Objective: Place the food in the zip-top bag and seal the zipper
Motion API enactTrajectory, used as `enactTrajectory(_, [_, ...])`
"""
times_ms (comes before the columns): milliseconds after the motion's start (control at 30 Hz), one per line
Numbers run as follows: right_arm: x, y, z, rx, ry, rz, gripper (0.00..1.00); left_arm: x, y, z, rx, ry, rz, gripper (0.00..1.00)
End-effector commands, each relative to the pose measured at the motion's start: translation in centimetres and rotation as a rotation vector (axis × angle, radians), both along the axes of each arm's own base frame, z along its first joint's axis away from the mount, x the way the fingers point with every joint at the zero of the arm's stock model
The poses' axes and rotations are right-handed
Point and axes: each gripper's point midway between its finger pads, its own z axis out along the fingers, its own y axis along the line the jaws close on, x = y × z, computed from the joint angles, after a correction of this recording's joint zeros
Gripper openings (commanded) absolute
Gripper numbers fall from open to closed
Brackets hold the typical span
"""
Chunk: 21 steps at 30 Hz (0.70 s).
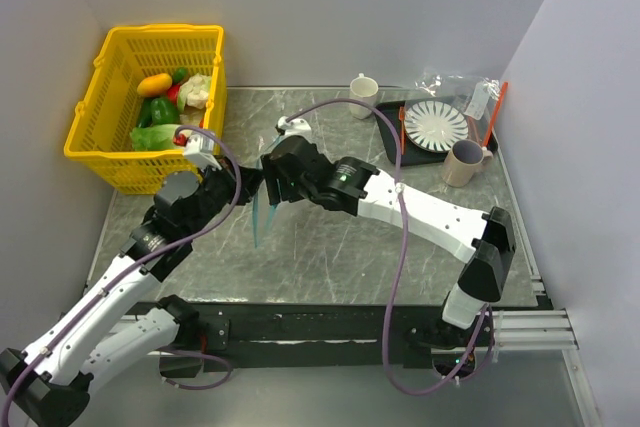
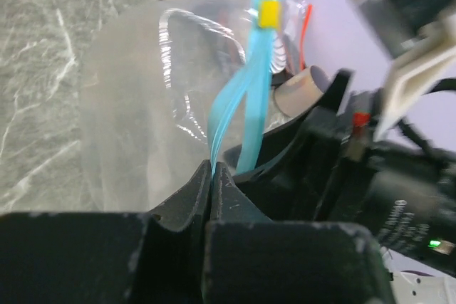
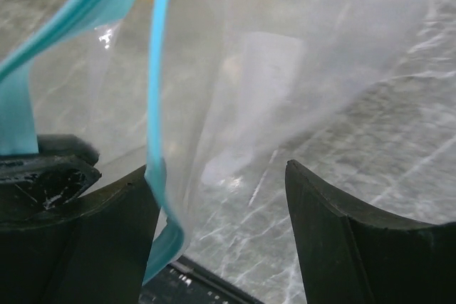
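Note:
The zip-top bag [image 2: 135,105] is clear plastic and hangs above the table between my two grippers. Its zipper [image 1: 262,215] is a teal-blue strip that droops down from them, with a yellow slider [image 2: 269,13] on it. My left gripper [image 2: 211,170] is shut on the zipper strip. My right gripper [image 3: 221,201] stands open around the bag's mouth. One teal edge [image 3: 153,140] lies against its left finger [image 3: 125,236], and the other finger [image 3: 342,240] is apart from the plastic. The food [image 1: 165,112], toy vegetables, lies in the yellow basket [image 1: 110,152]. Nothing shows inside the bag.
The basket stands at the back left. At the back right are a white cup [image 1: 363,93], a black tray [image 1: 392,142] with a striped plate [image 1: 436,125], a brown mug [image 1: 462,163], an orange-red stick [image 1: 493,115] and crumpled clear plastic [image 1: 455,85]. Walls close in both sides.

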Motion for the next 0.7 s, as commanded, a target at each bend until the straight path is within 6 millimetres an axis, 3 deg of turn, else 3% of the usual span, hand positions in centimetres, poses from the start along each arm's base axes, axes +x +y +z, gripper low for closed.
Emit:
enactTrajectory(0, [1.8,-3.0,3.1,-0.098,-0.129,-0.122,0.71,0.3,0.8,0.3,0.032,0.005,0.044,0.01])
enactTrajectory(200, [2.8,-6.2,3.9,-0.241,-0.196,-0.203,0.70,0.6,1.7,-0.1,0.065,0.013,0.093,0.01])
enactTrajectory(367, [2.6,-6.9,5.1,-0.247,-0.210,-0.186,0.69,1.0,1.5,-1.4,0.089,0.051,0.098,0.01])
enactTrajectory(667, [2.2,-10.8,6.6,-0.295,-0.223,-0.218,0.71,1.4,1.7,-3.3,0.115,0.090,0.117,0.01])
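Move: The zip-top bag's right-hand blue zipper strip already runs against the right gripper's left finger, about 2 cm to the left of that hand and level with it. The bag's yellow slider is roughly 8 cm ahead and 2 cm left; the white mug stands some 21 cm ahead, 19 cm right and 15 cm lower. From the left hand, which pinches the opposite strip, the right-hand strip is about 3 cm right, and the slider 9 cm ahead, 2 cm right. The bag's right-hand zipper strip is drawn away from the left gripper by the right hand's left finger, hooked inside the mouth with the fingers staying wide open. That hand travels about 7.5 cm right, going slightly forward and up early on, and rolls its left side down some 20 degrees. The left hand keeps its pinch on the other strip, sinks nearly 4 cm and eases slightly left. ##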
